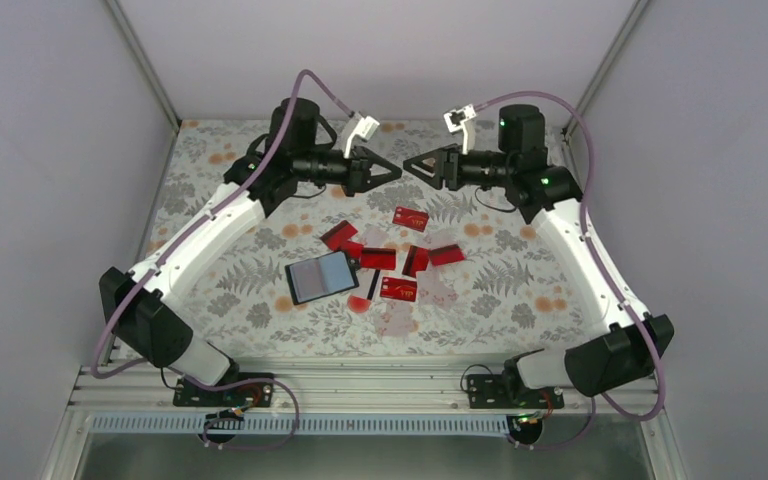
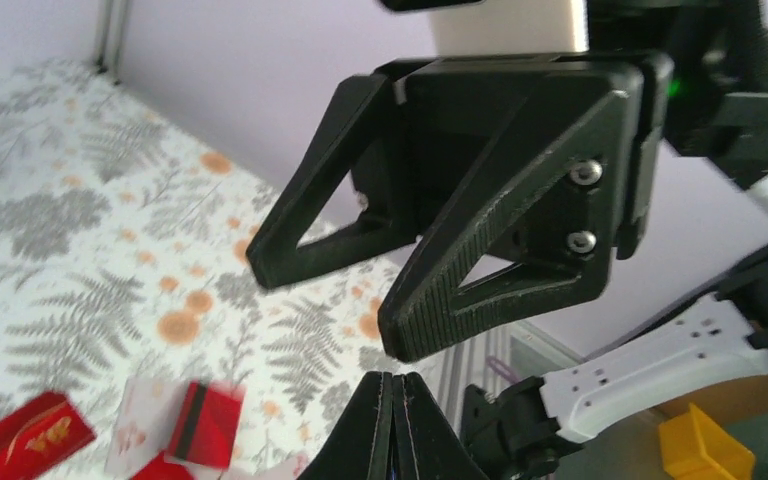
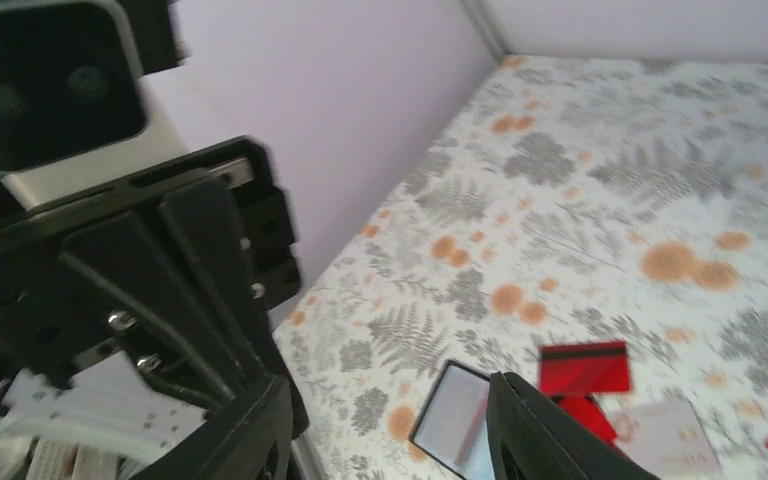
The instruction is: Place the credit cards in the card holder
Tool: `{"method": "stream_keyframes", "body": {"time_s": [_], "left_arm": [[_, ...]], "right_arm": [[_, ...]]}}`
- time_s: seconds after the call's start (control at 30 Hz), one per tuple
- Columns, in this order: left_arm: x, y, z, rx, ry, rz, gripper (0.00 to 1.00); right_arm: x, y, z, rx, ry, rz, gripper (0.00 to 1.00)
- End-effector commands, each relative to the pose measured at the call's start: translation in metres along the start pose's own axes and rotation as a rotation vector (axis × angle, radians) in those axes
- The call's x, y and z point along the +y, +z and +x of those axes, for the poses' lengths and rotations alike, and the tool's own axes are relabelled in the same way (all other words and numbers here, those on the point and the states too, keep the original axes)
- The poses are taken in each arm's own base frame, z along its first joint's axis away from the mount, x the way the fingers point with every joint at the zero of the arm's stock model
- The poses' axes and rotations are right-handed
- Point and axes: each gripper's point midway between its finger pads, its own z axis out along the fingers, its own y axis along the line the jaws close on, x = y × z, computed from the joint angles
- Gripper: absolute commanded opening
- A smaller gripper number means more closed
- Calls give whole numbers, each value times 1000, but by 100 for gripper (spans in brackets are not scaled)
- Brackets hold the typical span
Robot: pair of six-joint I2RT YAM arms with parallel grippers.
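Note:
Several red credit cards (image 1: 378, 259) lie scattered on the floral cloth at mid-table, one with gold lettering (image 1: 411, 217). The black card holder (image 1: 322, 277) lies flat just left of them, shiny face up. Both arms are raised at the back, tips almost meeting well above the cards. My left gripper (image 1: 396, 172) is shut with nothing in it; its fingers (image 2: 412, 430) press together. My right gripper (image 1: 408, 166) is open and empty. The right wrist view looks between its jaws (image 3: 388, 405) at the card holder (image 3: 450, 415) and a black-striped card (image 3: 584, 367).
Pale, whitish cards (image 1: 438, 290) lie among the red ones. Lilac walls enclose the table on the left, back and right. In the left wrist view the right gripper's open fingers (image 2: 460, 300) fill the frame close ahead, with a striped card (image 2: 205, 425) below.

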Motion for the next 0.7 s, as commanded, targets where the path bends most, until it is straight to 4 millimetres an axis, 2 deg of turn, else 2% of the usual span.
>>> {"method": "stream_keyframes", "body": {"time_s": [0.0,0.07,0.1,0.2,0.23,0.33,0.37,0.4,0.53,0.67], "left_arm": [[32,-5,28,58,-17,-214,2],[52,-12,42,85,-42,-327,3],[56,-15,48,93,-46,-358,4],[65,-25,59,80,-58,-434,17],[69,-29,65,77,-62,-462,28],[73,-38,73,61,-58,-515,69],[74,-39,77,62,-55,-518,92],[76,-39,82,70,-52,-525,99],[99,-45,110,114,-136,-630,100],[113,-53,123,134,-188,-719,100]], "right_arm": [[-47,-2,31,35,104,243,52],[-77,1,64,103,167,367,61],[-95,0,81,137,200,444,70],[-136,-5,131,240,301,650,85],[-147,-9,145,265,332,712,89],[-174,-22,180,312,460,885,95],[-180,-26,190,324,514,935,96],[-183,-26,203,345,568,962,96],[-182,-10,247,488,598,984,99],[-176,5,275,601,553,983,99]]}}
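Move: The red VIP card lies about 37 cm below the right hand and 6 cm back, neither left nor right; a black-striped card lies level with that hand, 4 cm right, the red card just let go 2 cm ahead and 12 cm right, a white flower card 7 cm back and 7 cm right. The open card holder lies 38 cm below the left hand, 15 cm left and 1 cm back; a second striped card lies 3 cm ahead and 2 cm left. Swing the empty right gripper down fast, about 29 cm, drifting right and then slightly back, towards the VIP card; spread its fingers wide and turn them from level to nearly straight down. Meanwhile lower the left gripper about 13 cm and carry it 7 cm left towards the card holder, opening it fully while its fingers tip down and swing forward. Touch nothing yet. ##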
